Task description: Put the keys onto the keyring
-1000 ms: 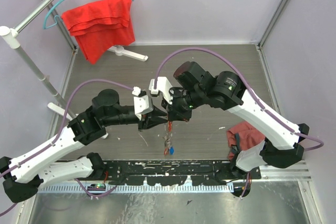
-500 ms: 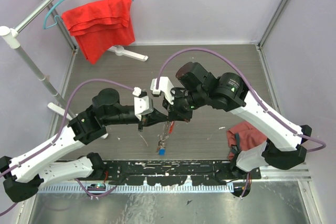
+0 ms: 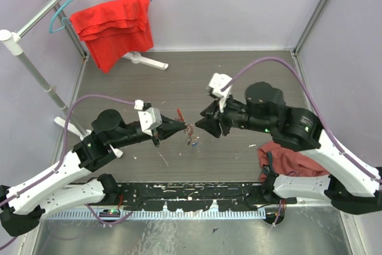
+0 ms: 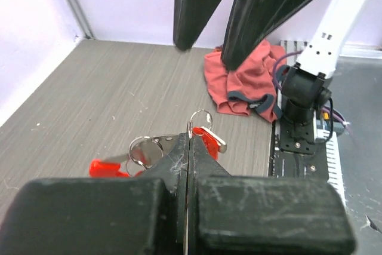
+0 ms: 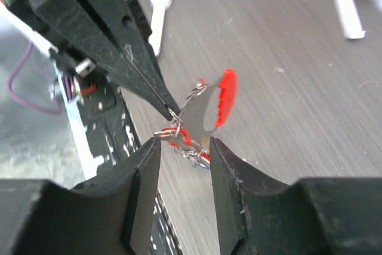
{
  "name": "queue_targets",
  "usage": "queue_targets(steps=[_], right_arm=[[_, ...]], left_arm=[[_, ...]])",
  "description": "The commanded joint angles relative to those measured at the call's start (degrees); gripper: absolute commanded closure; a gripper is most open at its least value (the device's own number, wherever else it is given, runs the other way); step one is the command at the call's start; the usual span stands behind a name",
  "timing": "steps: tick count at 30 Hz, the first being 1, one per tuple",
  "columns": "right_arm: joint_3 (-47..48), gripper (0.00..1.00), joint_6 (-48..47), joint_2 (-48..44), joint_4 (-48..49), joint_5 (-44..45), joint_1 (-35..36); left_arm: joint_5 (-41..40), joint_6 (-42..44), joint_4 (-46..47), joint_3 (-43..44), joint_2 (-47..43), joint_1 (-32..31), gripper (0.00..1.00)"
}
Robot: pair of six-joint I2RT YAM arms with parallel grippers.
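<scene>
The keys hang as a small bunch of silver blades, rings and red heads above the middle of the table. My left gripper is shut on a thin ring of the keyring, which sticks up from its closed tips. A red key head and a larger ring lie beside the left gripper. My right gripper is open, facing the left one. The bunch hangs just beyond its fingertips, and I see no contact with them.
A reddish cloth lies at the right by the right arm's base. A red cloth on a blue hanger hangs from a rack at the back left. A black rail runs along the near table edge.
My left gripper has shut on the ring and now carries the bunch. My right gripper has opened, let go and risen a little. The bunch has swung up.
</scene>
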Motion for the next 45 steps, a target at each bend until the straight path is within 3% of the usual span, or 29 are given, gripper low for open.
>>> queue_targets(steps=[1,5,13,29,45], right_arm=[[-7.0,0.56,11.4,-5.9,19.2,9.5,0.1],[-11.5,0.56,19.3,-8.1,25.8,11.7,0.1],[-14.4,0.55,32.3,-7.6,28.9,11.8,0.1],[-15.6,0.67,33.7,-5.4,27.9,9.5,0.0],[-16.1,0.99,33.4,-5.7,27.3,11.3,0.1]], left_arm=[[-5.4,-3.9,12.5,-3.4,-2.6,0.0,1.0],[-8.0,-5.5,16.2,-5.1,-4.0,0.0,1.0],[-10.4,-5.4,16.3,-5.0,-5.0,0.0,1.0],[-9.6,-5.0,15.7,-4.4,-5.0,0.0,1.0],[-10.1,-4.4,15.3,-4.7,-5.5,0.0,1.0]])
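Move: The wire ring of the keyring is already pinched in the left fingertips, about 1 cm to the right of that hand's point. From the open right hand it lies some 2 cm to the left, 1 cm ahead and 2 cm below. The red-gripped metal plate sits about 3 cm ahead of the ring, 1 cm to its left and 1 cm below. The blue tag hangs roughly 3 cm back from the ring, 2 cm right and 6 cm below. Bring the shut left gripper, still holding the ring, up and forward about 4 cm, fingertips tilting up some 10 degrees, then hold it still. Raise the right gripper and carry it forward, then sink it slightly and go left to the ring, swinging its fingers up to near level, turning clockwise and rolling. Close it on the ring's free side, right beside the left tips. ##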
